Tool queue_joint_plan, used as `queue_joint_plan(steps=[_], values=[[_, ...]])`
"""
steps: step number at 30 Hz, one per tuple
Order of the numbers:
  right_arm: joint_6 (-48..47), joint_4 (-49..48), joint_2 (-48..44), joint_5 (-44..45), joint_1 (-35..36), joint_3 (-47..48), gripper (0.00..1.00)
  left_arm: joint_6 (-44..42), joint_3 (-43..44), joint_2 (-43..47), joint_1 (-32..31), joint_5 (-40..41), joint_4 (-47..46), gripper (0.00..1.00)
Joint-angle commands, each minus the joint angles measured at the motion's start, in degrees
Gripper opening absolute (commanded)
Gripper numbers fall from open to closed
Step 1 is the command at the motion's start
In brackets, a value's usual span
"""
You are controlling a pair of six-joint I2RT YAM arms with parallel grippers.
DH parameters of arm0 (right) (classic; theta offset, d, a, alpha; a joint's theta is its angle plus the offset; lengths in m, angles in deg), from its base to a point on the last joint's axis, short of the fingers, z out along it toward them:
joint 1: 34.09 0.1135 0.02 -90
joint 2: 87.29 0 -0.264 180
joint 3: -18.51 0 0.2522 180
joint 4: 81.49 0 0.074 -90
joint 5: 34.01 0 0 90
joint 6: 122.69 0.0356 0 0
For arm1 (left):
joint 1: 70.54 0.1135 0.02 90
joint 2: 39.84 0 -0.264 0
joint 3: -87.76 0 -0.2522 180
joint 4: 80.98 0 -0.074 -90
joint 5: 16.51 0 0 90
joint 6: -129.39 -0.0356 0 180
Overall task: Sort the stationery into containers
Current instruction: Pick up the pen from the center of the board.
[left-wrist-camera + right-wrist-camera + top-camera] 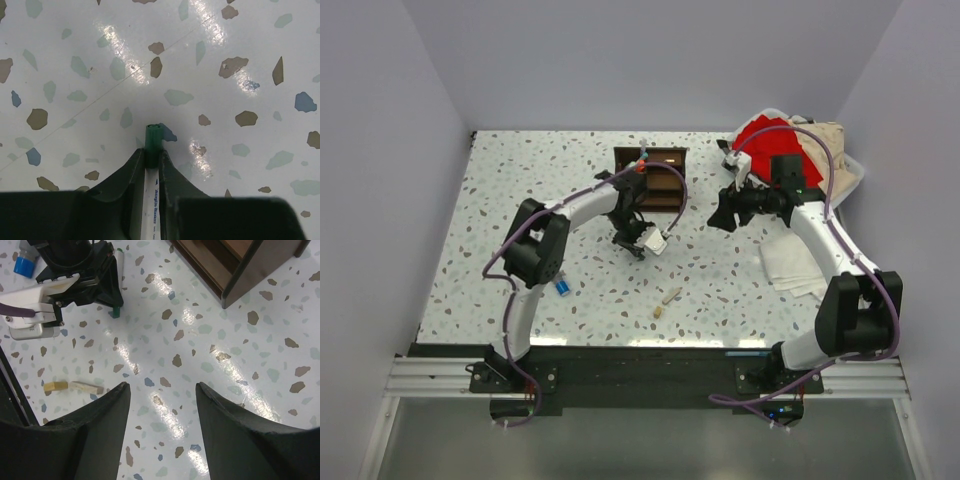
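Note:
My left gripper (151, 155) is shut on a white marker with a green cap (153, 137), held just above the speckled table. In the top view the left gripper (635, 238) is just in front of the dark brown wooden organiser (650, 180). My right gripper (162, 386) is open and empty above bare table; in the top view it (725, 212) is to the right of the organiser. The right wrist view shows the organiser's corner (240, 260), the marker's green tip (115, 313), two tan eraser bits (86, 387) and a blue-grey cylinder (25, 262).
The tan bits (666, 300) lie near the table's front middle. The blue-grey cylinder (562, 287) lies by the left arm. A white folded cloth (790, 265) lies at the right. A white basket of red and beige cloth (795, 150) stands at the back right.

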Motion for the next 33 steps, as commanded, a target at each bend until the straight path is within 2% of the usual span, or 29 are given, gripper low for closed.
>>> queue_joint_plan(steps=[1, 4, 9, 14, 19, 20, 21, 22, 23, 24, 25, 26, 27, 28, 29, 33], values=[[-1.8, 1.6, 0.6, -1.3, -0.3, 3.6, 0.58, -0.5, -5.3, -2.5, 0.4, 6.0, 0.1, 0.10], [-2.8, 3.0, 0.9, -1.0, -0.4, 4.5, 0.58, -0.4, -5.9, -2.1, 0.3, 5.5, 1.3, 0.00], [-2.4, 4.2, 2.6, -1.0, -0.8, 8.0, 0.58, 1.8, 1.7, 0.1, 0.6, 1.1, 6.4, 0.00], [-1.6, 5.0, 4.7, -1.0, -0.8, 12.2, 0.57, 4.4, 19.4, 1.9, 2.0, -8.2, 15.8, 0.00], [-0.9, 5.6, 6.4, -0.7, -0.8, 14.0, 0.57, 16.7, 30.8, 5.6, 5.0, -19.8, 13.4, 0.00], [-0.7, 5.8, 6.6, -0.5, -0.7, 14.2, 0.56, 20.2, 30.9, 7.1, 5.7, -21.3, 8.1, 0.00], [-0.4, 5.9, 7.0, -0.5, -0.8, 14.4, 0.56, 28.4, 30.4, 8.2, 6.4, -23.3, 4.1, 0.00], [-0.1, 6.0, 7.6, -0.4, -0.7, 14.8, 0.56, 34.1, 26.3, 9.6, 8.8, -27.7, -1.3, 0.00], [0.7, 6.0, 8.0, -0.2, -0.8, 15.2, 0.56, 41.3, 22.6, 13.0, 10.3, -29.9, -17.8, 0.00], [1.0, 6.1, 8.2, -0.2, -0.8, 15.9, 0.56, 60.8, 18.1, 15.2, 13.5, -31.6, -29.5, 0.00], [1.3, 6.3, 8.8, -0.1, -0.8, 16.2, 0.56, 72.6, 5.9, 17.4, 15.0, -33.4, -43.7, 0.00], [1.9, 6.4, 9.2, 0.1, -0.7, 16.6, 0.56, 84.6, -0.9, 20.9, 16.5, -33.4, -77.7, 0.00], [2.3, 6.5, 9.4, 0.3, -0.8, 17.1, 0.55, 104.8, -7.1, 21.9, 18.7, -32.0, -93.2, 0.00], [2.5, 6.5, 9.8, 0.6, -0.8, 17.5, 0.55, 102.7, -9.1, 21.9, 18.8, -27.9, -95.0, 0.00], [3.0, 6.5, 10.0, 0.6, -0.7, 17.7, 0.55, 101.5, -8.7, 20.3, 18.8, -28.0, -97.6, 0.00], [4.2, 6.3, 10.1, 1.9, -0.7, 18.2, 0.55, 110.9, -5.9, 15.5, 20.0, -26.7, -105.9, 0.00]])
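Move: My left hand already has its fingers shut on the pen near its green end, down at the table. The container's left compartment, where the other pens stand, is about 16 cm ahead, 1 cm left and some 6 cm higher. The eraser lies roughly 10 cm back and 8 cm right, the blue-capped bottle about 7 cm back and 18 cm left. From my right hand that compartment is some 15 cm ahead, 18 cm left and 9 cm below. Keeping my pinch on the pen, I hold my left hand nearly still at first, then sweep it quickly up about 30 cm and 15 cm forward, until it hangs high over the container. On the way I swing the wrist some 75 degrees, from fingers pointing down to level and rightward, bringing the pen's green end uppermost. My empty right hand eases forward about 5 cm, a little higher. ##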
